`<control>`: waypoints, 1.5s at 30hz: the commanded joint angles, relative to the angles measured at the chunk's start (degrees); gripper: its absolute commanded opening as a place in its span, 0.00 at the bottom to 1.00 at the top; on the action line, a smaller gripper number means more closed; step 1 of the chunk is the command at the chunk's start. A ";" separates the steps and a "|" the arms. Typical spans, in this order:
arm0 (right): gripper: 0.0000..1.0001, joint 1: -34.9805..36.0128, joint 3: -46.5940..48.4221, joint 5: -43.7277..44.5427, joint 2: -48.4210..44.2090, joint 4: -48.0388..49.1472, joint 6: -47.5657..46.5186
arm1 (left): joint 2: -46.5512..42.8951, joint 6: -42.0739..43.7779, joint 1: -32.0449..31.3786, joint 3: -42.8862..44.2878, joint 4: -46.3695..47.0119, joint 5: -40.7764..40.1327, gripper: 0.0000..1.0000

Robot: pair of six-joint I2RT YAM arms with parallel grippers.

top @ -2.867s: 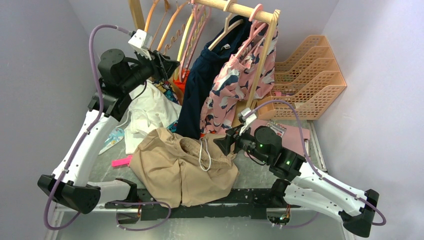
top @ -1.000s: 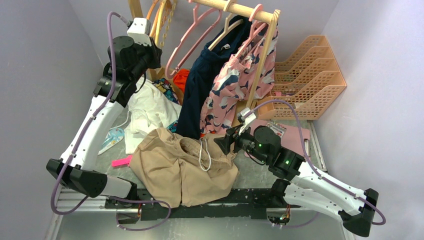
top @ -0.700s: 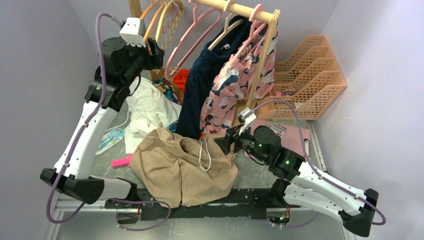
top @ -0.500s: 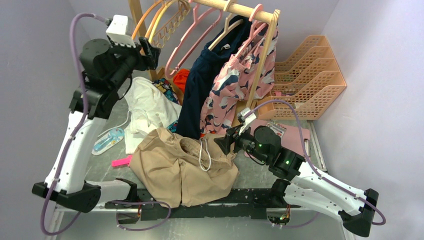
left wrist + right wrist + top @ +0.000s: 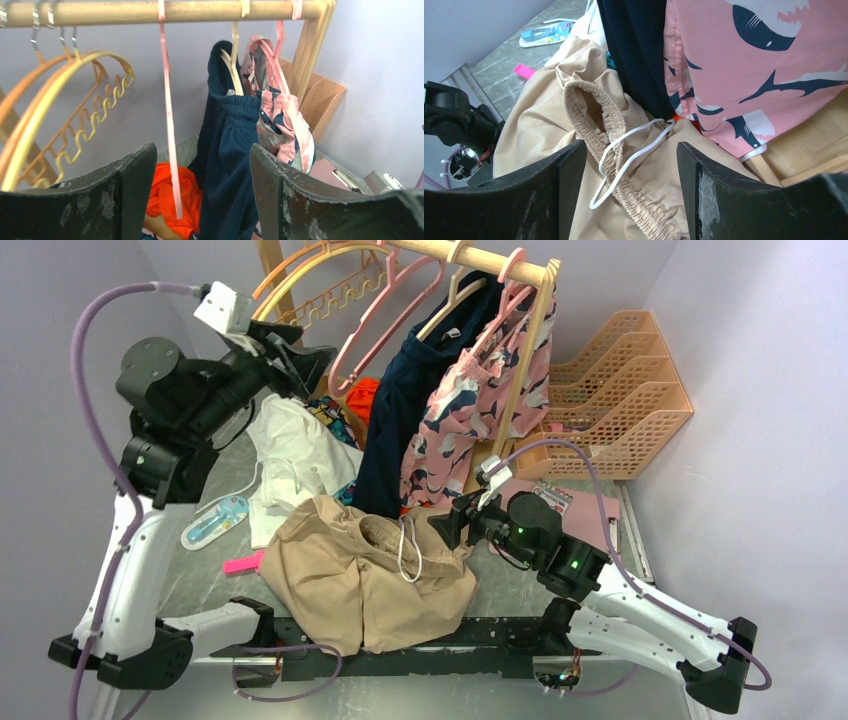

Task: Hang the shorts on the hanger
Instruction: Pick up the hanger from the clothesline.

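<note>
The tan shorts (image 5: 365, 575) lie crumpled on the table at the near middle, with the gathered waistband (image 5: 594, 110) and white drawstring (image 5: 634, 145) facing up. My right gripper (image 5: 450, 525) hovers open just right of the waistband, with nothing between its fingers (image 5: 631, 195). The pink hanger (image 5: 380, 315) hangs by its hook from the wooden rail (image 5: 480, 258). In the left wrist view the hanger (image 5: 169, 125) shows edge-on. My left gripper (image 5: 305, 355) is raised to the hanger's left, open and empty (image 5: 202, 190), pointing toward it and apart from it.
Orange and yellow hangers (image 5: 310, 270) hang at the rail's left end. A navy garment (image 5: 400, 410) and a pink shark-print garment (image 5: 480, 410) hang to the right. A white garment (image 5: 300, 460), orange cloth (image 5: 170, 200) and an orange mesh organiser (image 5: 620, 400) sit behind.
My left gripper has opened and risen. The orange and yellow hangers have swung out leftwards. The right arm and the shorts have not moved.
</note>
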 commanded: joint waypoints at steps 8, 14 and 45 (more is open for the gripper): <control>0.70 -0.21 0.18 0.51 -0.86 -0.39 0.09 | 7.59 2.84 0.12 -1.60 0.08 2.93 0.72; 0.70 -0.20 0.17 0.44 -0.93 -0.43 0.11 | 8.64 3.97 0.13 -4.69 -0.96 0.74 0.70; 0.70 -0.19 -0.36 0.36 -0.84 -0.10 0.19 | 7.24 -0.04 0.10 -9.74 6.96 0.70 0.07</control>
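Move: Ahead and below the left hand hangs the bare pink hanger, its near lower end about 8 cm out, 3 cm to the right and 15 cm down. The navy shorts hang to the right of it, their middle some 10 cm ahead of the hand, 12 cm right and 28 cm below; the yellow hanger is about 10 cm ahead, 4 cm left and 2 cm lower. From the right hand, that pink end lies roughly 18 cm ahead, 16 cm left and 14 cm up. Sinking about 16 cm while reaching some 7 cm forward and slightly right, the left hand comes down to the pink hanger's near lower end, its fingers tipping down nearly 20 degrees. The open fingers close late in the descent and pinch the end between their pads; keeping that grip, the hand then starts back up by about 1.5 cm. ##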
